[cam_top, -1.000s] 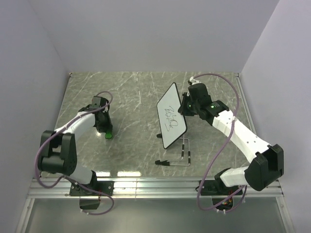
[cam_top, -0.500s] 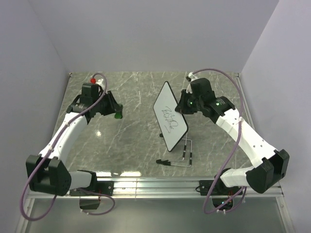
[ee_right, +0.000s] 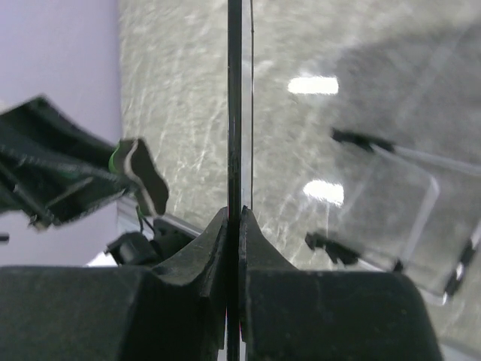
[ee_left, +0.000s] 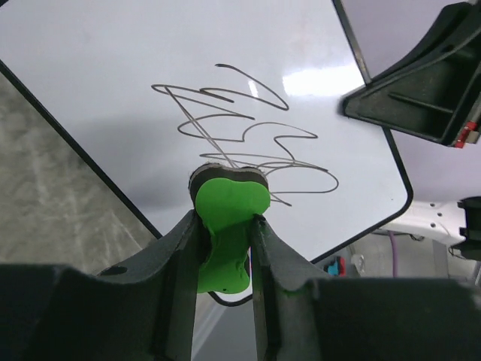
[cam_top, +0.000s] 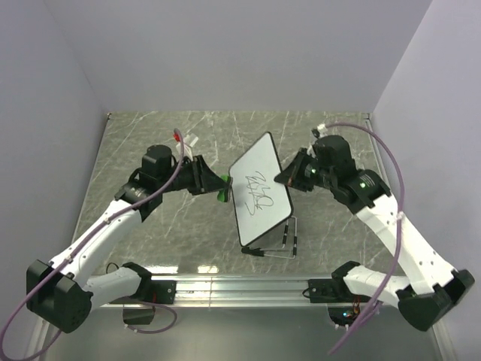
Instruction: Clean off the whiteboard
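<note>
The whiteboard (cam_top: 260,200) hangs tilted above the table, its face with black scribbles (ee_left: 248,128) turned toward the left arm. My right gripper (cam_top: 289,179) is shut on its right rim. In the right wrist view the board (ee_right: 234,113) shows edge-on, pinched between the jaws of that gripper (ee_right: 234,214). My left gripper (cam_top: 219,183) is shut on a green eraser (ee_left: 228,214) whose dark felt pad points at the lower scribbles. In the right wrist view the eraser (ee_right: 144,179) stands a short way off the board's face.
A thin metal-rod stand (cam_top: 276,242) with black feet sits on the grey marble table (cam_top: 150,143) below the board. Pale walls close the left, back and right sides. An aluminium rail (cam_top: 225,286) runs along the near edge.
The left arm carried the green eraser up from the left of the table and across to the board's face. The right arm lifted the board and tipped it toward the left arm.
</note>
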`<state>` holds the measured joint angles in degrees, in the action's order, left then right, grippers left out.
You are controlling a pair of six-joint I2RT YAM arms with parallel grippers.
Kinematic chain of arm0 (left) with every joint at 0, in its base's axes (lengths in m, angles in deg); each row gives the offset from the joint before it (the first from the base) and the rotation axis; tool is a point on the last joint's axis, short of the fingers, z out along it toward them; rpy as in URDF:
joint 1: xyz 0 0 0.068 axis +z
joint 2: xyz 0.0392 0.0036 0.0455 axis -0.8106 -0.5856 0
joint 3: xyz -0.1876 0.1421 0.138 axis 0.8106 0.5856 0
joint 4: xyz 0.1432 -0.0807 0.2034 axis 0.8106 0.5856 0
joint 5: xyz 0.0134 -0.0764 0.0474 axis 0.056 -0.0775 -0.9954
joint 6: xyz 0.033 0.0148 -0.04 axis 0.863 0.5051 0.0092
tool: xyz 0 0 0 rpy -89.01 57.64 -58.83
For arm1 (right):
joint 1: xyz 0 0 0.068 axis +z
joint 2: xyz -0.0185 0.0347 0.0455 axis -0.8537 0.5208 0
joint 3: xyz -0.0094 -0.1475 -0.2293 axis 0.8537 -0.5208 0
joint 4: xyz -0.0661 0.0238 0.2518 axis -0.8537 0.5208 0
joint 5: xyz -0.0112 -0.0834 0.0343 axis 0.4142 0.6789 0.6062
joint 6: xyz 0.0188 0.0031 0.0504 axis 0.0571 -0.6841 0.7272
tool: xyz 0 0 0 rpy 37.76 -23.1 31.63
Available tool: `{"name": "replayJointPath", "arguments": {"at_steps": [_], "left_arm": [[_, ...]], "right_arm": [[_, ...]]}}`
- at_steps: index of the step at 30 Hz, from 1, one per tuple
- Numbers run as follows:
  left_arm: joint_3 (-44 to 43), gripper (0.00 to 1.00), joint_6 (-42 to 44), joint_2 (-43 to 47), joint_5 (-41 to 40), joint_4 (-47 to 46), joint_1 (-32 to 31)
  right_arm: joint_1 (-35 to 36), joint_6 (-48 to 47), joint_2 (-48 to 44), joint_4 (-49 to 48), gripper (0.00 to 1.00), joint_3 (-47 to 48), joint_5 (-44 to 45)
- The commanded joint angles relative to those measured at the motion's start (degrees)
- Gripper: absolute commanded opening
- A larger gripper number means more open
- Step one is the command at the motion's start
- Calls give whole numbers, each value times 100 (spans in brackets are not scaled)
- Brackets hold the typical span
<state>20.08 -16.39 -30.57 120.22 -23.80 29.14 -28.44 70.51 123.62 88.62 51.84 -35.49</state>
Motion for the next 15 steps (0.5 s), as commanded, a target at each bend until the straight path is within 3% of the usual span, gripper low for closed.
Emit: {"name": "replayJointPath", "arguments": {"at_steps": [1,6,15], "left_arm": [[42,0,-312,-31,38,-593,-458],[-212,0,-312,-374,-462,-567,-1031],[-239,0,-242,-717,-621,-558,-1286]], "right_arm": [[6,954,-599,266,0,-285,622],[6,1824,-1276,907,0,-1050,1526],[15,2327,-2059,733,0,-2307,1661]]}}
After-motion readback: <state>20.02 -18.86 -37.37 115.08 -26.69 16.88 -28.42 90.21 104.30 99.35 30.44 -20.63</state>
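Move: The scribble on the whiteboard lies about 10 cm to the right of my left hand, which already holds the green eraser, roughly 1 cm back and 3 cm lower; my right gripper is some 15 cm to the right of that hand, 1 cm ahead and 3 cm higher. From my right hand, pinching the board's right edge, the scribble sits about 5 cm left, 2 cm back and 6 cm below, and the wire stand about 12 cm back, 1 cm right and 19 cm down. With my right hand I keep the board's edge pinched and bring the board down about 10 cm, carrying it right and back as well, while I swing it clockwise some 25 degrees and tip the fingers further down. My left hand keeps the eraser and trails the board about 5 cm to the right, drifting back, then sinking a little, with the felt still clear of the surface. ##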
